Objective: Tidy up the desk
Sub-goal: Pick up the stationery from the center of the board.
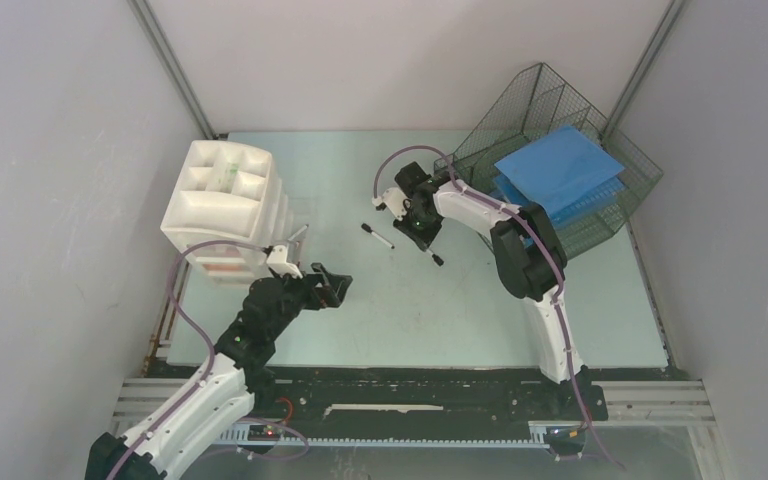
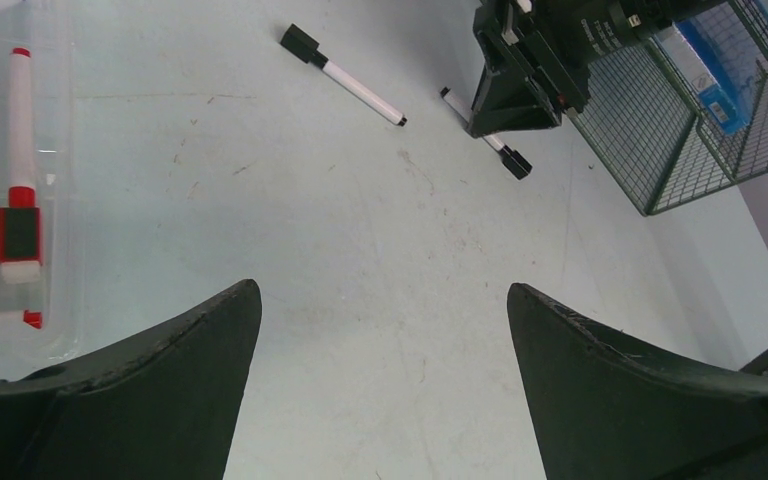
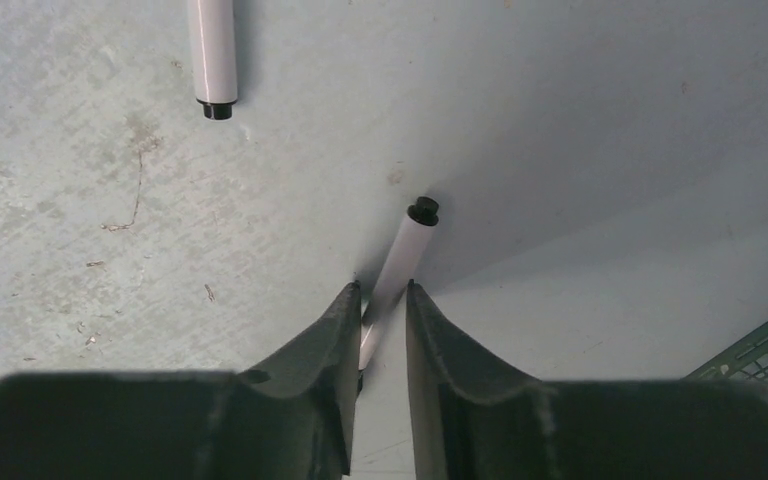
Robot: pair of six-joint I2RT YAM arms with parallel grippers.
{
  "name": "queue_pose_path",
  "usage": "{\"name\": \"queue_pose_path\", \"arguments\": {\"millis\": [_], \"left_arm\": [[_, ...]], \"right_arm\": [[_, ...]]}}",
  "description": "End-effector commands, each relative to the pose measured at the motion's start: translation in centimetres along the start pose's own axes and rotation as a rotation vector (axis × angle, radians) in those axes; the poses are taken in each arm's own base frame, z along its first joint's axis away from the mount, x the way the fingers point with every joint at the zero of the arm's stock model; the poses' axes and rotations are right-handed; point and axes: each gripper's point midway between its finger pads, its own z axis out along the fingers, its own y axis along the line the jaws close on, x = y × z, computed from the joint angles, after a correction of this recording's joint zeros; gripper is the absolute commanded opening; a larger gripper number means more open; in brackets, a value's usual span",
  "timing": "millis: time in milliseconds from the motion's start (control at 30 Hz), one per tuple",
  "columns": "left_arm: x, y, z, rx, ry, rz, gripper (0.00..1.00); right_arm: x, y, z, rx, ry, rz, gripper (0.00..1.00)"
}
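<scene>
On the pale mint-green desk (image 1: 410,310) lie two white markers with black caps. One marker (image 1: 378,236) (image 2: 345,77) (image 3: 210,50) lies free near the middle. The other marker (image 3: 402,250) (image 2: 508,158) runs between the fingers of my right gripper (image 3: 384,285) (image 1: 422,232), which points down at the desk and has its jaws drawn in against the barrel. My left gripper (image 2: 382,290) (image 1: 332,285) hovers wide open over bare desk at the front left, holding nothing.
A white plastic drawer unit (image 1: 225,200) stands at the left, with red markers (image 2: 20,150) in its clear drawer. A dark wire-mesh tray (image 1: 560,110) (image 2: 680,130) holding blue folders (image 1: 560,170) sits at the back right, close to the right arm.
</scene>
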Motion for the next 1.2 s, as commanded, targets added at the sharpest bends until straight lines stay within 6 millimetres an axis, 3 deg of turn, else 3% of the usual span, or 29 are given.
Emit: {"name": "queue_pose_path", "arguments": {"millis": [0, 233, 400, 500, 667, 967, 1167], "left_arm": [[-0.4, -1.1, 0.1, 0.055, -0.017, -0.030, 1.00], [0.1, -2.5, 0.1, 0.137, -0.009, -0.093, 1.00], [0.1, -4.6, -0.1, 0.255, -0.007, -0.133, 1.00], [-0.3, -6.4, -0.5, 0.356, -0.014, -0.154, 1.00], [-1.8, -9.3, -1.5, 0.497, -0.058, -0.156, 1.00], [-5.2, -15.4, -4.2, 0.702, -0.219, -0.080, 1.00], [-7.0, -18.5, -5.1, 0.787, -0.296, -0.043, 1.00]], "right_arm": [[-0.1, -0.5, 1.0, 0.033, 0.011, 0.008, 0.25], [0.3, -0.2, 1.0, 0.015, 0.013, 0.028, 0.02], [-0.5, 0.4, -1.9, -0.063, -0.060, 0.053, 0.00], [-1.4, 1.6, -5.2, -0.175, -0.154, 0.069, 0.00], [-2.9, 4.7, -12.9, -0.429, -0.362, 0.087, 0.00], [-1.6, 10.5, -25.0, -0.714, -0.730, -0.007, 0.00], [-0.2, 12.4, -29.2, -0.872, -0.912, -0.034, 0.00]]}}
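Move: The black-capped marker on the board lies right at the right hand, between its still parted fingertips, within 1 cm sideways and about 1 cm below the hand point. The second black marker is some 8 cm to this hand's left and 2 cm farther out; the wire basket's middle is roughly 22 cm right and 16 cm ahead. From the open left hand, the first marker lies about 14 cm ahead, 17 cm right and 11 cm below. Staying low at first, the right fingers close and pinch the marker's white body; then the hand lifts about 24 cm and draws back some 14, swinging its fingers from pointing down to pointing left. Meanwhile the wide-open left hand rises and shifts right, each about 10 cm, backing a little and turning some 30 degrees clockwise towards the marker-holding hand. ##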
